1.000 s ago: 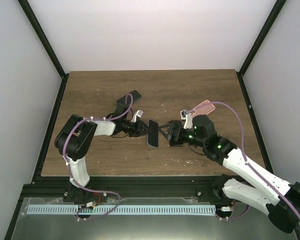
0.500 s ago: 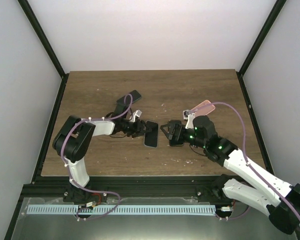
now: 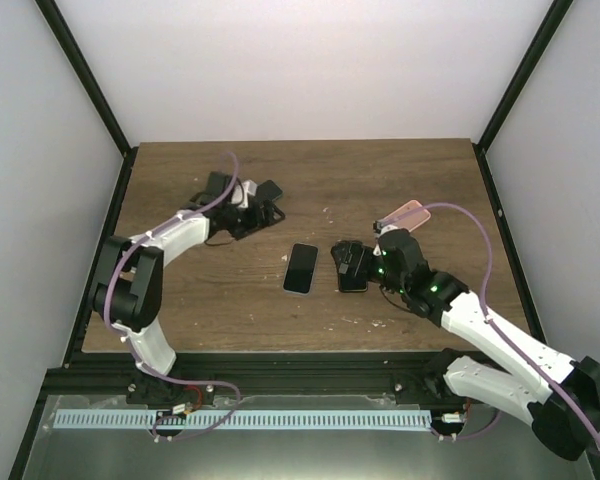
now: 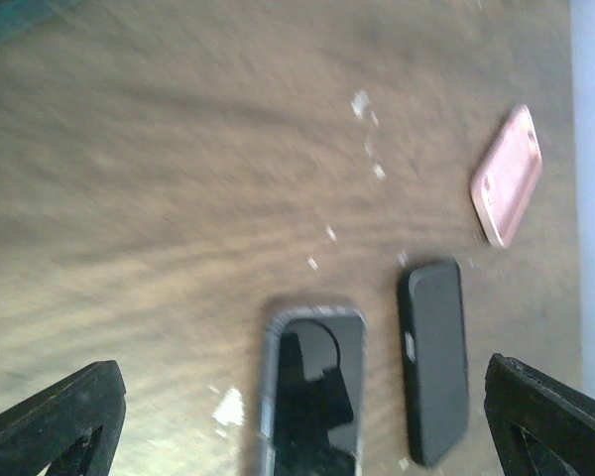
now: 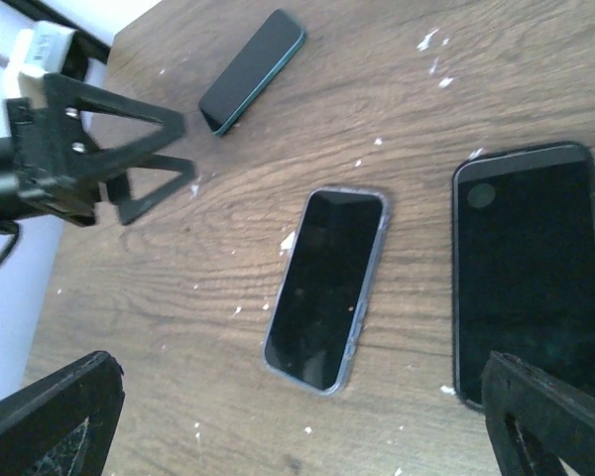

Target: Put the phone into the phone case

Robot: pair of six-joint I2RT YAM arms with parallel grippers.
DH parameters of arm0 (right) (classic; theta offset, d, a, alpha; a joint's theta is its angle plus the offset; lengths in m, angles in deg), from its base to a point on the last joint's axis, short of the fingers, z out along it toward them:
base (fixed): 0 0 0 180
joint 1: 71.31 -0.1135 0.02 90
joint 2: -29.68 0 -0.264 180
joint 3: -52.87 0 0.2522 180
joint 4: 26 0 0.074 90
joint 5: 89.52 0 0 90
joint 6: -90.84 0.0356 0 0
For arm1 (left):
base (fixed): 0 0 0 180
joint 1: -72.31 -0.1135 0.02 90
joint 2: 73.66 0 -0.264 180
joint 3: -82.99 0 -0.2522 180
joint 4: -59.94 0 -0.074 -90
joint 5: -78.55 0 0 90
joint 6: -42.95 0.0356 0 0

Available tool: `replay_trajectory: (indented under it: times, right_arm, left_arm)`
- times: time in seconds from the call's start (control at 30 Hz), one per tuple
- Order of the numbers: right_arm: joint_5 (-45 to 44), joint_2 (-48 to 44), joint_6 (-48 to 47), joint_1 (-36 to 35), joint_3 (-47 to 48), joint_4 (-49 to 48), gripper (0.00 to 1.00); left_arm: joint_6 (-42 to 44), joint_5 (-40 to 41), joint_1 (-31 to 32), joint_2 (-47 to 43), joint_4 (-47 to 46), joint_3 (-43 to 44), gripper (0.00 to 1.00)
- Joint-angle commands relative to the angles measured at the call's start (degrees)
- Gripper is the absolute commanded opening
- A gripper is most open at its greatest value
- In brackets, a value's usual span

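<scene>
A black phone in a clear, grey-rimmed phone case (image 3: 301,268) lies flat mid-table, free of both grippers. It shows as the cased phone (image 4: 312,387) in the left wrist view and as the cased phone (image 5: 327,288) in the right wrist view. My left gripper (image 3: 263,212) hangs open and empty, well back to the far left of it; the same left gripper (image 5: 129,159) shows in the right wrist view. My right gripper (image 3: 341,265) is open and empty just right of the phone, above a bare black phone (image 5: 531,268).
A pink case (image 3: 405,213) lies at the right behind my right arm; it is the pink case (image 4: 507,176) in the left wrist view. A dark phone with a teal edge (image 5: 253,71) lies beside my left gripper, at the far left of the table (image 3: 420,170).
My left gripper opened and let go of the cased phone, which went from standing on edge to lying flat. The left arm then drew back to the far left. The right gripper stayed open.
</scene>
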Motion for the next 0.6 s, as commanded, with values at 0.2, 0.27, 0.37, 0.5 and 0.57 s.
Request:
replay_trajectory:
  times: [0.2, 0.27, 0.37, 0.5, 0.57]
  right_arm:
    - [-1.6, 5.5, -2.8, 5.4, 3.5, -0.6, 1.0]
    - [-2.0, 6.5, -3.5, 5.8, 3.6, -0.4, 1.0]
    - [-2.6, 7.6, -4.0, 6.7, 3.5, 0.0, 1.0]
    - [-2.5, 8.1, -4.8, 8.0, 2.2, -1.6, 1.0]
    - [-3.0, 8.9, -4.8, 9.5, 2.1, -1.2, 1.0]
  left_arm:
    - [7.8, 12.2, -10.0, 8.2, 7.8, 16.8, 0.98]
    - [9.9, 13.7, -11.2, 11.2, 8.4, 20.4, 0.97]
    - [12.4, 12.2, -12.8, 16.7, 10.7, 26.4, 0.96]
    - [15.2, 10.7, -13.3, 23.1, 13.6, 32.8, 0.96]
    - [15.9, 9.8, -13.3, 25.3, 14.5, 35.2, 0.96]
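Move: The dark phone at the far left lies about 11 cm ahead of my left hand, 5 cm to its left and 6 cm below. The phone in the clear case is some 11 cm back and 7 cm right of that hand. From my right hand the pink case is roughly 14 cm ahead, 17 cm right and 14 cm below; the black phone lies almost under that hand, 1 cm ahead and 3 cm right. I sweep my open left hand quickly forward and left, about 16 cm out and 11 cm across, past the dark phone to its far left side, rising slightly before I sink again, and turn it a little counter-clockwise. My right hand, still wide open, eases forward, down and right, some 3 cm each way, towards the pink case. ##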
